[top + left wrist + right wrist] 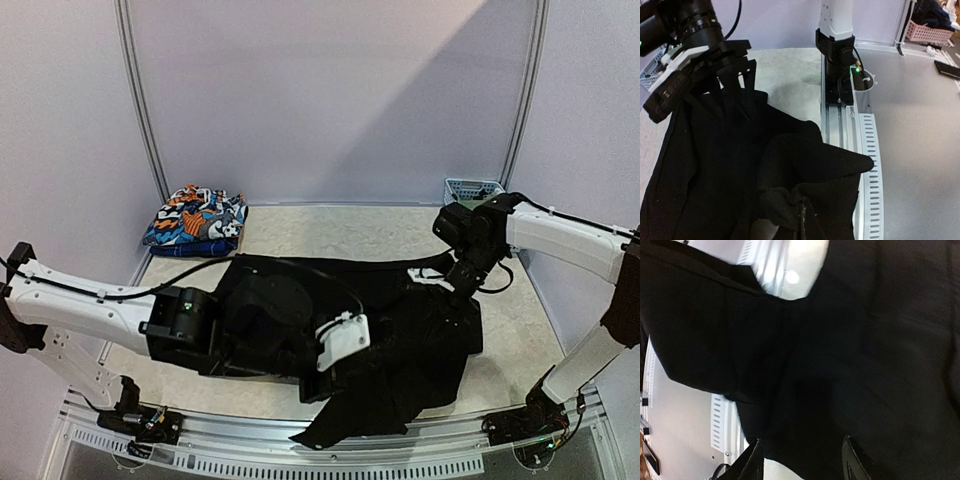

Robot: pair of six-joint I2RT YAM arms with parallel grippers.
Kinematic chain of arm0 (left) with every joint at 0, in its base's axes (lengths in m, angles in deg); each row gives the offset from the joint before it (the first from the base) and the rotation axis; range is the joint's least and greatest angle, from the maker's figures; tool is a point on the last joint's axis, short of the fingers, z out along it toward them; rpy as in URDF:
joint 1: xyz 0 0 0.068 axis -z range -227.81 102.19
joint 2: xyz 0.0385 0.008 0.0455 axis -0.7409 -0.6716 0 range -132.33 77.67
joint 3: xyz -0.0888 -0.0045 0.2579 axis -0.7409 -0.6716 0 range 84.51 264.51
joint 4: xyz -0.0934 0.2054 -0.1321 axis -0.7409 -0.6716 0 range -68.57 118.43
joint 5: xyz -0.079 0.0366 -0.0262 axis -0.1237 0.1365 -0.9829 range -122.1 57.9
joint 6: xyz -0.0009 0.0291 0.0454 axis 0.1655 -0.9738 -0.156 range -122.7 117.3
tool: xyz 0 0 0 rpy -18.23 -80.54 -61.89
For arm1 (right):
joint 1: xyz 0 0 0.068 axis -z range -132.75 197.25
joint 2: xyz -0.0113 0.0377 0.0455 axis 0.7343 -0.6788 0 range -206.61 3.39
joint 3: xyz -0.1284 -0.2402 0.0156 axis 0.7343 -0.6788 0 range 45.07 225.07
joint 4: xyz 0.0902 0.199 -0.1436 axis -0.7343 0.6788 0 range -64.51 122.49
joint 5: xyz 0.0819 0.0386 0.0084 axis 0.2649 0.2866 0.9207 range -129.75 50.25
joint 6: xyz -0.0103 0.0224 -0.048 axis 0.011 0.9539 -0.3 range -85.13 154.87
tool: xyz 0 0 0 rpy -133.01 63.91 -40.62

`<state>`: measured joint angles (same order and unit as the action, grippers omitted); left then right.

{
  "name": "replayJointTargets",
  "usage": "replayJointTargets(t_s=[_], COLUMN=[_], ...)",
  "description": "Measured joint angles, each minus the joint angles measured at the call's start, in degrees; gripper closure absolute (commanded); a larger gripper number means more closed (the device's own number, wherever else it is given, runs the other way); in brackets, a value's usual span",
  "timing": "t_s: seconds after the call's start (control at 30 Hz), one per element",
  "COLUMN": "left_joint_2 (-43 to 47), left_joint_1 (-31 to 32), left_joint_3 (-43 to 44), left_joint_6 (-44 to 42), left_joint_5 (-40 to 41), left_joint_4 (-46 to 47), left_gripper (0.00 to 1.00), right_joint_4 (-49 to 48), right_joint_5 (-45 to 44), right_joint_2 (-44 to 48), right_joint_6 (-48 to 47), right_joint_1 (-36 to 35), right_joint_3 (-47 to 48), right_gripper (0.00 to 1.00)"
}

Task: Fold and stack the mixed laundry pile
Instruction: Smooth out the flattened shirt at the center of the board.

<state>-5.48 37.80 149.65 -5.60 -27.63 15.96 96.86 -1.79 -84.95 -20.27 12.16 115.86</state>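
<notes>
Long black trousers [420,340] lie spread across the middle of the table, one end hanging over the front edge. My left gripper [350,352] is raised over their near part. In the left wrist view the jaws [802,220] are shut on a bunched fold of the black trousers [715,165]. My right gripper [452,282] hovers over the trousers' far right edge. In the right wrist view its fingers [752,462] stand apart above the black cloth [840,340] with nothing between them. A folded orange-blue-white print garment [195,222] lies on a blue piece at the back left.
A light-blue lattice basket [472,188] stands at the back right corner. The slotted metal rail [300,440] runs along the table's front edge, with the right arm's base [837,65] mounted on it. A pink basket [935,30] sits off the table.
</notes>
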Motion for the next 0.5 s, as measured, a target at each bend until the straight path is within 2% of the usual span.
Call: replayJointTargets(t_s=[0.13,0.27,0.47,0.5], left_joint_2=[-0.3,-2.9,-15.2,-17.2], left_joint_1=[-7.8,-13.9,-17.6,-17.8], left_joint_3=[-0.7,-0.9,0.0,0.0], left_joint_6=[5.5,11.1,24.6,26.9], left_joint_5=[-9.0,-15.1,-22.3,-23.0], left_joint_4=[4.2,13.2,28.2,30.2], left_gripper=[1.00,1.00,0.93,0.89], right_joint_4=[-0.2,-2.8,-5.2,-5.4], right_joint_5=[-0.3,-1.8,-3.1,-3.1], right_joint_2=[0.2,0.1,-1.9,-1.9], right_joint_6=[-0.5,-0.2,0.4,0.7], right_joint_1=[4.0,6.4,10.4,10.6], right_joint_3=[0.1,-0.5,-2.8,-3.2], right_gripper=[0.47,0.47,0.44,0.43])
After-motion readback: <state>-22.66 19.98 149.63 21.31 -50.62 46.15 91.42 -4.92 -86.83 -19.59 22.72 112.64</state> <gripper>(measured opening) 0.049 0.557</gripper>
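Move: The left hand already pinches the shirt's lifted near hem; the shirt's middle lies some 17 cm ahead, 7 cm right and 19 cm below, and the flap's loose corner hangs about 8 cm back, 5 cm left and 16 cm down. From the empty right hand, the shirt's right part is about 11 cm ahead, 10 cm right and 11 cm below; its right edge is some 7 cm ahead and 18 cm right, the far right corner 26 cm ahead and 15 cm right. Still pinching the hem, the left hand sweeps the lifted flap forward about 10 cm and then increasingly right over the shirt, rising slightly before dipping as the wrist rolls some 35 degrees. The right hand, fingers staying open, travels about 5 cm forward and 4 cm right, sinking towards the shirt's right part and turning slightly clockwise. ##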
